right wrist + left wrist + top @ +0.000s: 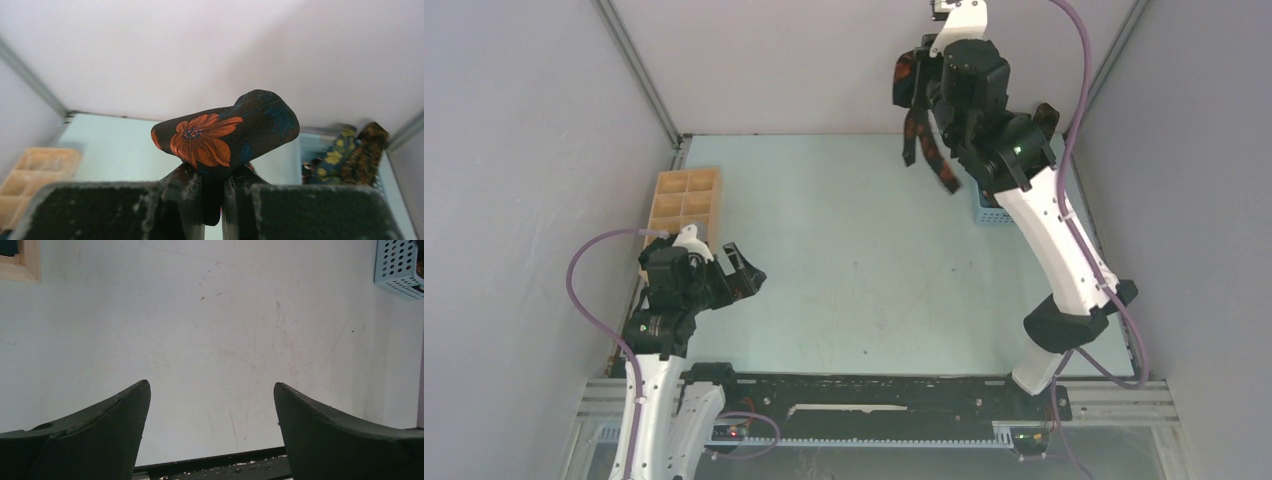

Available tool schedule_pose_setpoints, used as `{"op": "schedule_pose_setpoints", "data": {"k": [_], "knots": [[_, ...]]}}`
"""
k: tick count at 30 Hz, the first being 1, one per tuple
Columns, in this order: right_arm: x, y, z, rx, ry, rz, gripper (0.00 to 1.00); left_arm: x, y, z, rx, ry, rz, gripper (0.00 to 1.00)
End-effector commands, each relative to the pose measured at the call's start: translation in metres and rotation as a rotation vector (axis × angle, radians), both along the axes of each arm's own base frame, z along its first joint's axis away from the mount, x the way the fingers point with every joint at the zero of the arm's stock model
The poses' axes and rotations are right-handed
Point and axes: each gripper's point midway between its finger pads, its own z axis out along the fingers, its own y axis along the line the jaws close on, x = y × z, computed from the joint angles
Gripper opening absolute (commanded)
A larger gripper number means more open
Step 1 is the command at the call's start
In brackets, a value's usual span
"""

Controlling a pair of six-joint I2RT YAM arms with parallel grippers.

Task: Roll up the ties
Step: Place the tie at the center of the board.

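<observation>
My right gripper [916,78] is raised high at the back right and is shut on a black tie [225,135] with orange flowers. In the right wrist view the fabric bulges in a fold just beyond the closed fingertips. From above, the tie [916,140] hangs down in dark strips beneath the gripper, above the table. More ties [345,157], dark green with yellow flowers, lie bunched in the blue basket at the right. My left gripper [739,270] hovers low at the left, open, with nothing between its fingers [120,415].
The blue mesh basket [992,212] stands at the back right, partly under the right arm. A pale wooden compartment tray [686,200] sits at the back left, close to the left gripper. Grey walls close in on three sides.
</observation>
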Motion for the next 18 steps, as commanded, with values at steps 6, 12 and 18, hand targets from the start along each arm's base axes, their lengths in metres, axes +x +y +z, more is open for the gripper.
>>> {"op": "schedule_pose_setpoints", "data": {"k": [6, 12, 18], "knots": [[-0.068, 0.017, 0.009, 0.111, 0.004, 0.075, 0.00, 0.003, -0.002, -0.003, -0.015, 0.002, -0.003, 1.00], [-0.073, -0.024, -0.081, 0.170, 0.184, 0.078, 0.00, 0.002, -0.003, -0.003, -0.017, 0.005, -0.012, 1.00], [-0.118, -0.064, -0.128, 0.201, 0.275, 0.157, 0.00, 0.003, -0.005, -0.006, -0.021, 0.022, -0.021, 1.00]]}}
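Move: The tie hangs from the right hand's shut fingers, high up. The middle of the board, where it is to go, lies roughly 10 cm back, 10 cm left and some 50 cm below. The blue basket of ties stands about 11 cm ahead and 24 cm to the right, 45 cm below; the wooden tray about 4 cm back and 51 cm left, down on the board. From the left hand, the board's middle is some 13 cm ahead, 24 cm right and 17 cm below. The tie, still pinched, is first drawn back about 7 cm by the right hand, with a slight swing left and a small rise. The hand then reverses sideways, sinking some 18 cm towards the board while moving about 9 cm right, as its fingers tip down roughly 20 degrees and keep their grip. ##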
